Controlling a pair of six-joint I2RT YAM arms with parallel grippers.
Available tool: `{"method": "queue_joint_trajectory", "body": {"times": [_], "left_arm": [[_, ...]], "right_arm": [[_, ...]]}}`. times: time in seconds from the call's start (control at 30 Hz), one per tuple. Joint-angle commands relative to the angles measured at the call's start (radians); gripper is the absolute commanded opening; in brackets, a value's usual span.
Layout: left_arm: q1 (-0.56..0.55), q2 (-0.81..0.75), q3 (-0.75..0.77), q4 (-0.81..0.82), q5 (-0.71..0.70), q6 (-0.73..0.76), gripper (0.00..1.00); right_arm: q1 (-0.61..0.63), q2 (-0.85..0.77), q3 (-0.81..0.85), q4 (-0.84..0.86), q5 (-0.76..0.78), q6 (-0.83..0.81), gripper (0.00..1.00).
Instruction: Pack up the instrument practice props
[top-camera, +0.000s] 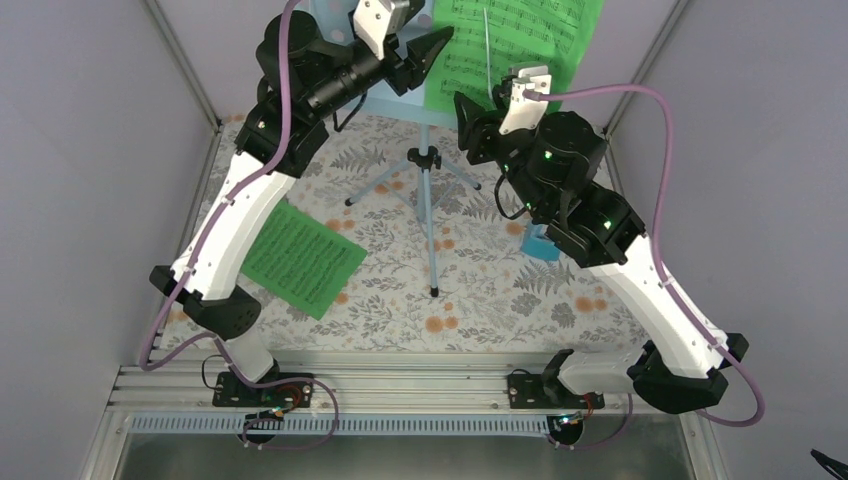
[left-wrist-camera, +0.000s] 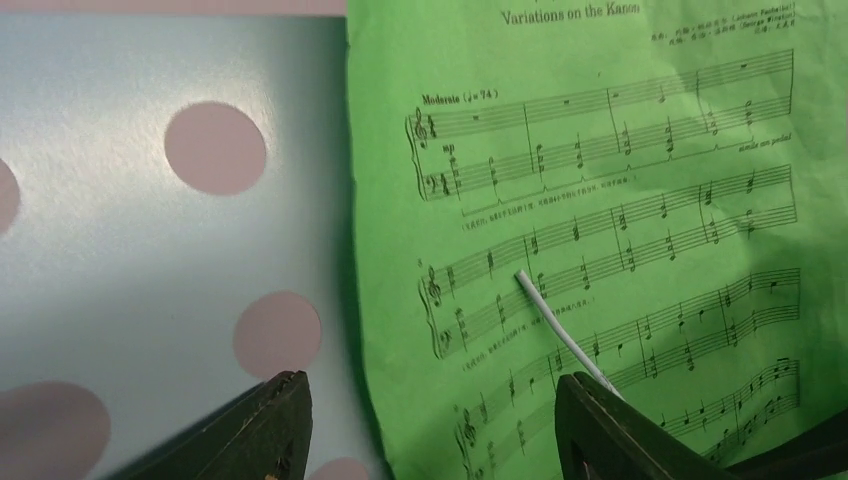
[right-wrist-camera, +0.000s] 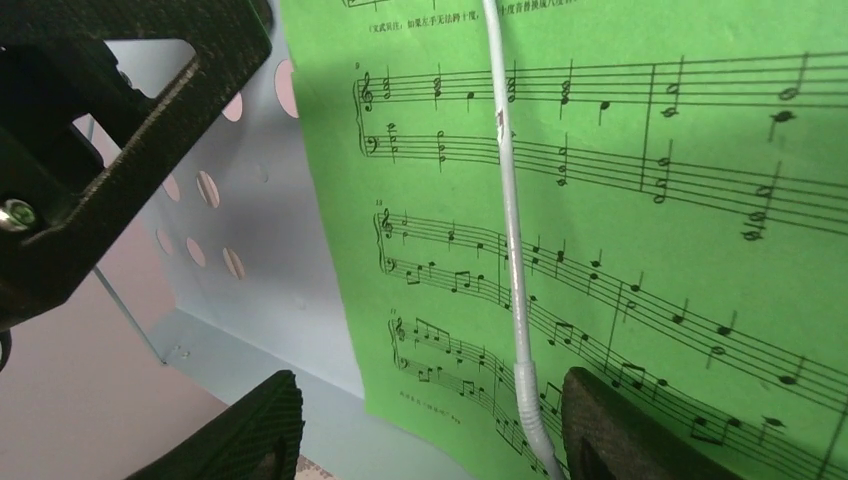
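Note:
The pale blue music stand (top-camera: 428, 165) stands at the back centre of the table on its tripod. A green sheet-music page (top-camera: 515, 40) leans on its hole-punched desk (left-wrist-camera: 150, 240), with a white wire arm (left-wrist-camera: 560, 335) across it. My left gripper (left-wrist-camera: 430, 385) is open, and its jaws straddle the page's left edge. My right gripper (right-wrist-camera: 435, 380) is also open, lower on the same page (right-wrist-camera: 600, 200), with the edge and the wire arm (right-wrist-camera: 510, 250) between its jaws. A second green page (top-camera: 300, 258) lies flat on the table at the left. The blue metronome (top-camera: 540, 245) peeks out beside my right arm.
A floral cloth (top-camera: 480, 290) covers the table. Grey walls (top-camera: 90, 150) close in on both sides and a metal rail (top-camera: 400, 385) runs along the near edge. The tripod legs (top-camera: 385, 185) spread over the middle. My left gripper's body (right-wrist-camera: 110, 150) fills the right wrist view's upper left.

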Motion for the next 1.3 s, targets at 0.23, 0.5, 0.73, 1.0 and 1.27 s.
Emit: {"method": "queue_joint_trajectory", "body": {"times": [0.23,0.5,0.73,1.0,1.27], "left_arm": [[-0.003,0.042,0.047,0.066,0.071,0.056,0.58],[-0.002,0.057,0.049,0.067,0.135,0.061,0.51],[-0.003,0.051,0.050,0.065,0.135,0.061,0.39],[-0.002,0.042,0.049,0.063,0.136,0.061,0.16],[-0.002,0.027,0.029,0.063,0.136,0.050,0.02]], "right_arm": [[-0.014,-0.004,-0.021,0.048,-0.006,-0.005,0.59],[-0.021,-0.006,-0.026,0.047,-0.006,-0.007,0.57],[-0.026,0.001,-0.027,0.057,-0.005,-0.017,0.52],[-0.032,0.012,-0.029,0.071,0.020,-0.044,0.38],[-0.036,0.035,-0.032,0.090,0.055,-0.089,0.15]]}}
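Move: The sheet music's left edge stands about 2 cm to the right of the left gripper and 1 cm ahead, level with it. From that gripper, the white clip arm is roughly 8 cm right, 3 cm ahead and 5 cm lower, and the bare stand panel about 8 cm left and 5 cm ahead. From the right gripper, the clip arm lies 2 cm ahead and 2 cm right, level; the sheet's left edge is 4 cm ahead, 6 cm left and 3 cm higher. Bring the left gripper about 2 cm to the right, rising slightly and sinking back on the way, and turn it a little clockwise while its fingertips tip up. Then hold it there and shut the fingers to pinch the sheet's left margin. Ease the right gripper some 1.5 cm forward and slightly right onto the white clip arm, closing its fingers most of the way around it. ##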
